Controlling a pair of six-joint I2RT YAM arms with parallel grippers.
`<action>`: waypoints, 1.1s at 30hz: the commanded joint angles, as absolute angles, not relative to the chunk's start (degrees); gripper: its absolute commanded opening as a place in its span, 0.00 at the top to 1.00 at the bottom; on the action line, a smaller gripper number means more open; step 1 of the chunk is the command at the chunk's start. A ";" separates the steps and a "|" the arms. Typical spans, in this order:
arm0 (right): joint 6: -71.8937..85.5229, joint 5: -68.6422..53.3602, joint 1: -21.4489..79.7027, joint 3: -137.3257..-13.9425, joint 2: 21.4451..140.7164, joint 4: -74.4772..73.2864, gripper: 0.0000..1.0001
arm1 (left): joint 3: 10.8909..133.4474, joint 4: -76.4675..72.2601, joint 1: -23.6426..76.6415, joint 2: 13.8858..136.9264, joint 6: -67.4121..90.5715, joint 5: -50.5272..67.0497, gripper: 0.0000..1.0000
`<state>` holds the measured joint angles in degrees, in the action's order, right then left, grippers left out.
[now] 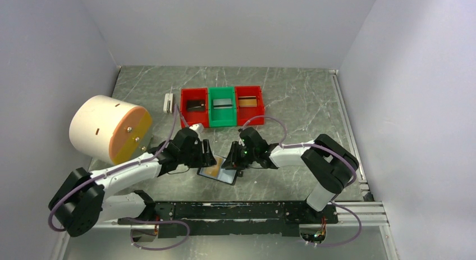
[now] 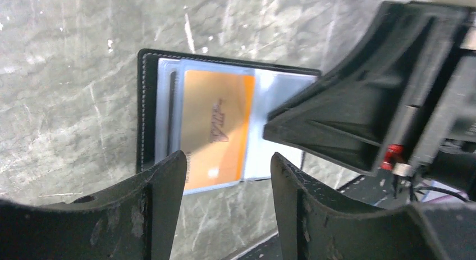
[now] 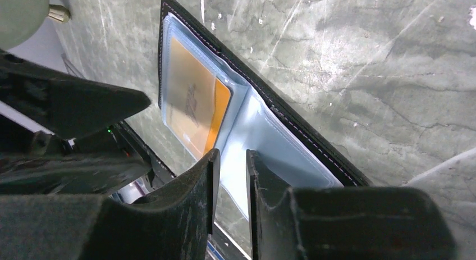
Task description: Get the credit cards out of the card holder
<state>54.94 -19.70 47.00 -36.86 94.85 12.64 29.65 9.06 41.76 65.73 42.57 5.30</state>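
Observation:
The black card holder (image 1: pixel 220 174) lies open on the table between both grippers, its bluish glossy pockets facing up. An orange credit card (image 2: pixel 216 128) sits in its left pocket and also shows in the right wrist view (image 3: pixel 193 105). The right pocket (image 3: pixel 269 139) looks empty. My left gripper (image 2: pixel 227 176) is open and empty, just above the holder's near edge by the orange card. My right gripper (image 3: pixel 231 164) has its jaws a narrow gap apart over the right pocket's inner part, beside the orange card, with nothing seen clamped. Other cards lie in the bins: dark (image 1: pixel 195 106), grey (image 1: pixel 222 103), tan (image 1: pixel 247 101).
Three bins stand in a row at the back: red (image 1: pixel 187 115), green (image 1: pixel 222 121), red (image 1: pixel 258 107). A small white clip block (image 1: pixel 168 103) stands left of them. A large white and orange cylinder (image 1: pixel 109 129) lies at the left, close to the left arm.

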 commanded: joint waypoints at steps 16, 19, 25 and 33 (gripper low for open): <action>59.65 -19.79 47.88 -36.63 99.02 17.93 0.72 | 29.86 9.58 40.83 73.56 40.01 8.86 0.55; 59.60 -18.81 47.81 -37.19 98.42 17.42 0.73 | 28.46 9.55 40.74 72.50 40.74 8.62 0.56; 60.37 -19.55 47.68 -37.86 98.69 17.45 0.84 | 27.49 8.79 40.83 73.29 41.13 9.23 0.60; 60.02 -22.70 45.99 -36.74 98.06 19.25 1.00 | 28.76 11.26 40.87 73.66 41.30 6.41 0.58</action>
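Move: The orange card, still in its clear pocket in the open card holder, lies about 4 cm left of the right hand, level with it fore and aft, just under tip height. From the left hand the same card is some 2 cm right, straight ahead counting as 0, and 4 cm below. The holder's clasp sits about 5 cm right of the right hand and 3 cm back; the green tray is roughly 21 cm ahead and 1 cm left of it. Slide the right gripper about 1 cm left from over the bare clear pocket to the orange card's exposed right edge, keeping it low, then close the slightly open fingers fully to pinch that edge. Meanwhile lower the left gripper some 3 cm onto the card's left part, narrowing its fingers partway but leaving them open beside the right one. ##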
